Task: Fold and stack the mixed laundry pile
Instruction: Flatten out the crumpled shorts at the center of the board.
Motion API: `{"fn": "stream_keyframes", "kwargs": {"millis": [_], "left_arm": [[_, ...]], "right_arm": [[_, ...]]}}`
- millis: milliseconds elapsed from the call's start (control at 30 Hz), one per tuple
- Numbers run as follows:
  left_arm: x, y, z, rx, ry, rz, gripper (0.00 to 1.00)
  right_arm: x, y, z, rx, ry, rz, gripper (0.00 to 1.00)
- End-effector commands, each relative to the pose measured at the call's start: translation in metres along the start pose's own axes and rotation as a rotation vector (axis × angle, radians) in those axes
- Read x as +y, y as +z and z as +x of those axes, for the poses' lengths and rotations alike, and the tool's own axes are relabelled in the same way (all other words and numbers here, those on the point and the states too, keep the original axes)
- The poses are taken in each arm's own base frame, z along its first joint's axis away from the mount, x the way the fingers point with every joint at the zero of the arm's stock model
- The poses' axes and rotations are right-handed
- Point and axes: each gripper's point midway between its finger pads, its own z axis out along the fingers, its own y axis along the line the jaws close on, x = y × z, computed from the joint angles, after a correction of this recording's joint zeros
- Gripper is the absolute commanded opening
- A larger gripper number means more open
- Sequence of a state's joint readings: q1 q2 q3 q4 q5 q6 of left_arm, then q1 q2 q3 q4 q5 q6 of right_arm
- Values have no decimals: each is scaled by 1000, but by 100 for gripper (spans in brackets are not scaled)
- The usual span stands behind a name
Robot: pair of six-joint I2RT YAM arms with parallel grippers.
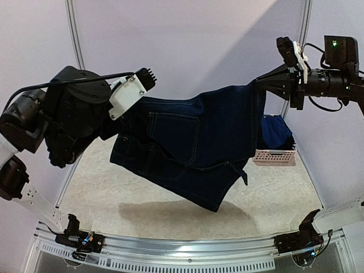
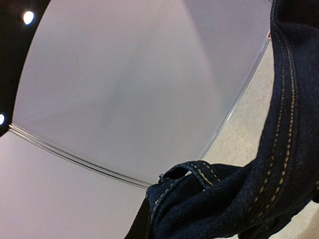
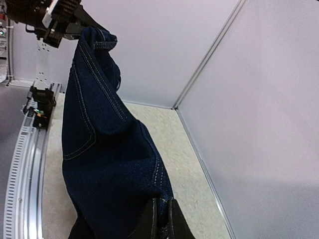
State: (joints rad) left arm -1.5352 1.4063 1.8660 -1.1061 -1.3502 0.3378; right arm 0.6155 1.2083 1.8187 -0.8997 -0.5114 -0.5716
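A dark navy denim piece [image 1: 193,142] hangs stretched in the air between both arms, its lower edge sagging toward the table. My left gripper [image 1: 119,122] is shut on its left top corner; in the left wrist view bunched denim with yellow stitching [image 2: 214,199] fills the jaws and hides the fingers. My right gripper [image 1: 260,85] is shut on the right top corner, and its two dark fingers [image 3: 150,221] pinch a seam of the denim [image 3: 109,164]. The left gripper [image 3: 70,25] also shows far off in the right wrist view. More laundry, a blue garment [image 1: 277,133], lies in a basket.
A small pink perforated basket [image 1: 274,157] stands at the right back of the beige table [image 1: 102,187], under the right arm. White walls close in the back and right side. A metal rail [image 1: 187,247] with both arm bases runs along the near edge.
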Motion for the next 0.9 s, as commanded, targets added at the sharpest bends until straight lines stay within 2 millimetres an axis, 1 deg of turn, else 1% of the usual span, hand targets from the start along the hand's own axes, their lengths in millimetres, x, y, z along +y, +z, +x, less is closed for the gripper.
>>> {"fn": "stream_keyframes", "kwargs": {"millis": [0,33,67,133,233,333,400,467,500,567,633,700,800,867], "left_arm": [[25,-24,-17,53,8,-200,0],[22,-26,-19,69,8,-194,0],[23,-27,-20,85,-16,-180,0],[29,-26,-14,107,-111,-178,0],[36,-18,9,151,-201,-212,0],[40,-11,33,193,-265,-250,0],[39,-6,45,249,-257,-271,0],[34,0,52,320,-247,-234,0],[35,3,56,343,-249,-235,0],[39,5,54,348,-206,-251,0],[43,8,48,328,-150,-269,0],[50,15,43,313,-112,-289,0],[67,29,27,237,-151,-316,0],[83,43,21,218,-170,-343,0]], "right_arm": [[21,-16,-18,-64,54,-120,0],[23,-19,-20,-70,55,-126,0],[24,-21,-22,-75,54,-127,0],[24,-23,-21,-73,59,-119,0],[19,-16,-6,-33,73,-87,0],[10,-2,15,15,101,-42,0],[6,5,26,39,117,-19,0],[3,11,33,54,133,-7,0],[2,13,35,59,142,-4,0],[0,17,38,61,156,-5,0],[-1,21,39,59,169,-10,0],[-3,25,39,57,178,-8,0],[-6,29,41,59,194,-2,0],[-7,31,43,61,205,0,0]]}}
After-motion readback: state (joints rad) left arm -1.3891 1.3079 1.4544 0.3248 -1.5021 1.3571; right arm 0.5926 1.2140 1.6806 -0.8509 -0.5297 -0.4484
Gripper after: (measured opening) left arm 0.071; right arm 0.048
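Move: The left hand holds a waistband corner of the shorts and the right hand the opposite edge, both high up, so the shorts hang with their middle some 12 cm to the right of the left hand, 12 cm to the left of the right hand and about 14 cm below. The board's centre is about 18 cm ahead, 12 cm right and 46 cm below the left hand. It lies 16 cm ahead, 12 cm left and 47 cm below the right hand. The basket stands about 30 cm ahead, 17 cm right and 40 cm below the right hand. Both grippers keep their pinch on the shorts, giving them a short shake in mid-air. The left first goes about 5 cm right towards the other hand and slightly back, then sweeps 7 cm left, 6 cm forward and a little up, fingers tipping up and turning counter-clockwise. The right eases back, then drops about 6 cm while going forward, rolling some 10 degrees. ##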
